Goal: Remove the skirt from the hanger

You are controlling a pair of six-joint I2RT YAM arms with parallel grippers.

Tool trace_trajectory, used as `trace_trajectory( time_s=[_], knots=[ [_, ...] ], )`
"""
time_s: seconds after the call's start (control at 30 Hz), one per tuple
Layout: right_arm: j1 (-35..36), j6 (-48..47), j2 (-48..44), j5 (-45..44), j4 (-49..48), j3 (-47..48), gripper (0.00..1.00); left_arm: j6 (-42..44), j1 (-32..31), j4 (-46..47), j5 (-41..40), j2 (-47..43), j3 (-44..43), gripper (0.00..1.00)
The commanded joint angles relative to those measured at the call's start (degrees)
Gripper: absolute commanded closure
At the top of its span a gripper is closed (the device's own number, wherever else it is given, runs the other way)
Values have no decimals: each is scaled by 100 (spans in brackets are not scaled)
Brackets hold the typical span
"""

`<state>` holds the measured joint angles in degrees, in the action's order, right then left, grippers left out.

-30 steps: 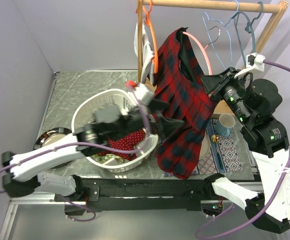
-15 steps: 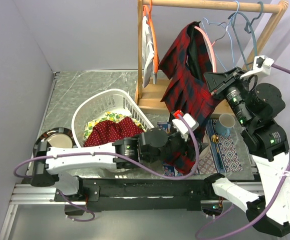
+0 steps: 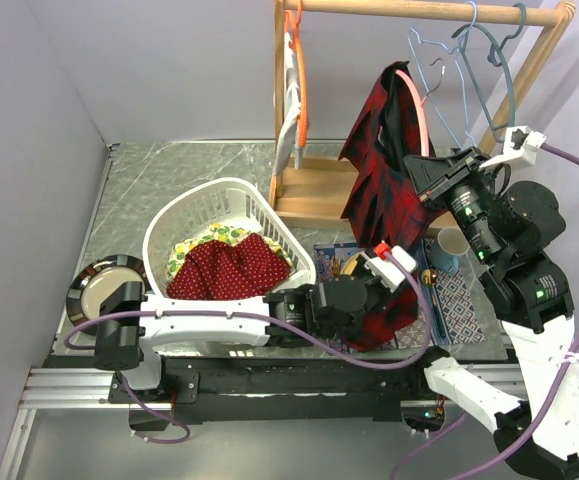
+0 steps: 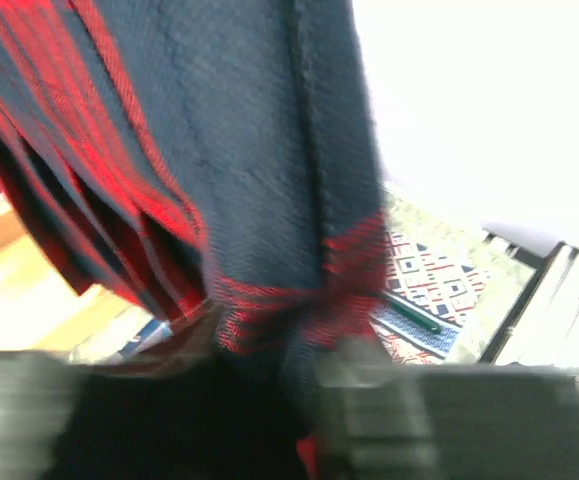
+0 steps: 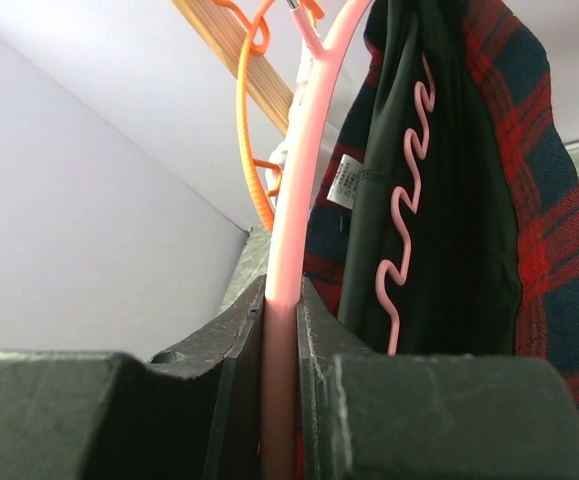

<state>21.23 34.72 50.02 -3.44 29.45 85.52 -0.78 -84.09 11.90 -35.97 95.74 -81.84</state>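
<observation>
The red and navy tartan skirt (image 3: 381, 170) hangs from the pink hanger (image 3: 420, 110) below the wooden rail. My right gripper (image 3: 427, 172) is shut on the hanger's pink arm (image 5: 299, 200), which runs straight between its jaws (image 5: 281, 300); the skirt's dark lining and plaid (image 5: 529, 200) hang just to the right. My left gripper (image 3: 389, 290) sits partway up the skirt. In the blurred left wrist view, the cloth (image 4: 289, 300) is bunched between the fingers of that gripper (image 4: 289, 400).
A white laundry basket (image 3: 184, 205) holding a red dotted garment (image 3: 229, 270) stands at left, with a plate (image 3: 99, 280) beside it. An orange hanger (image 3: 302, 80) and light blue hangers (image 3: 469, 60) hang on the rail (image 3: 419, 10). A cup (image 3: 453, 245) and patterned mat (image 3: 459, 290) lie at right.
My left arm moved a little right and down at the skirt, and its jaws narrowed on the cloth. The skirt swung right and now hangs steeper. The right gripper kept its hold.
</observation>
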Motion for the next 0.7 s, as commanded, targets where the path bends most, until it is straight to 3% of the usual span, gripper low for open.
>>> trace_trajectory(
  time_s=[0.0,0.07,0.27,0.67],
  knots=[
    [30,-53,-203,37,-1441,150,100,166,-46,471,54,-363,151,88],
    [39,-88,-221,37,-1521,132,100,122,-46,323,-24,-460,195,99],
    [39,-229,-80,-139,-1837,360,100,-317,-54,163,116,-969,651,99],
    [39,-413,-71,-341,-2330,501,100,-406,-54,304,-165,-1910,1584,99]
  ],
)
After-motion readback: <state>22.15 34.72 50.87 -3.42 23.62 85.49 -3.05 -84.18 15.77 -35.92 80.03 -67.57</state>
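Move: Between the left hand's half-open fingers hangs the skirt's lower part. The pink hanger's end, already pinched in the right hand, is about 16 cm above the left hand and 8 cm ahead; from the right hand that gathered cloth lies some 16 cm below and 8 cm back. The white basket's middle is roughly 31 cm left of the left hand, 10 cm ahead and 27 cm down; the plate is about 4 cm ahead, 4 cm right, 31 cm below. Closing on the plaid cloth first, the left fingers pinch it, then the hand draws it about 7 cm to the left, rising 2 cm or so, away from the hanger's held end and towards the basket. The right hand keeps its grip on the pink hanger, easing up some 2 cm with its fingertips tilting up about 5 degrees. ##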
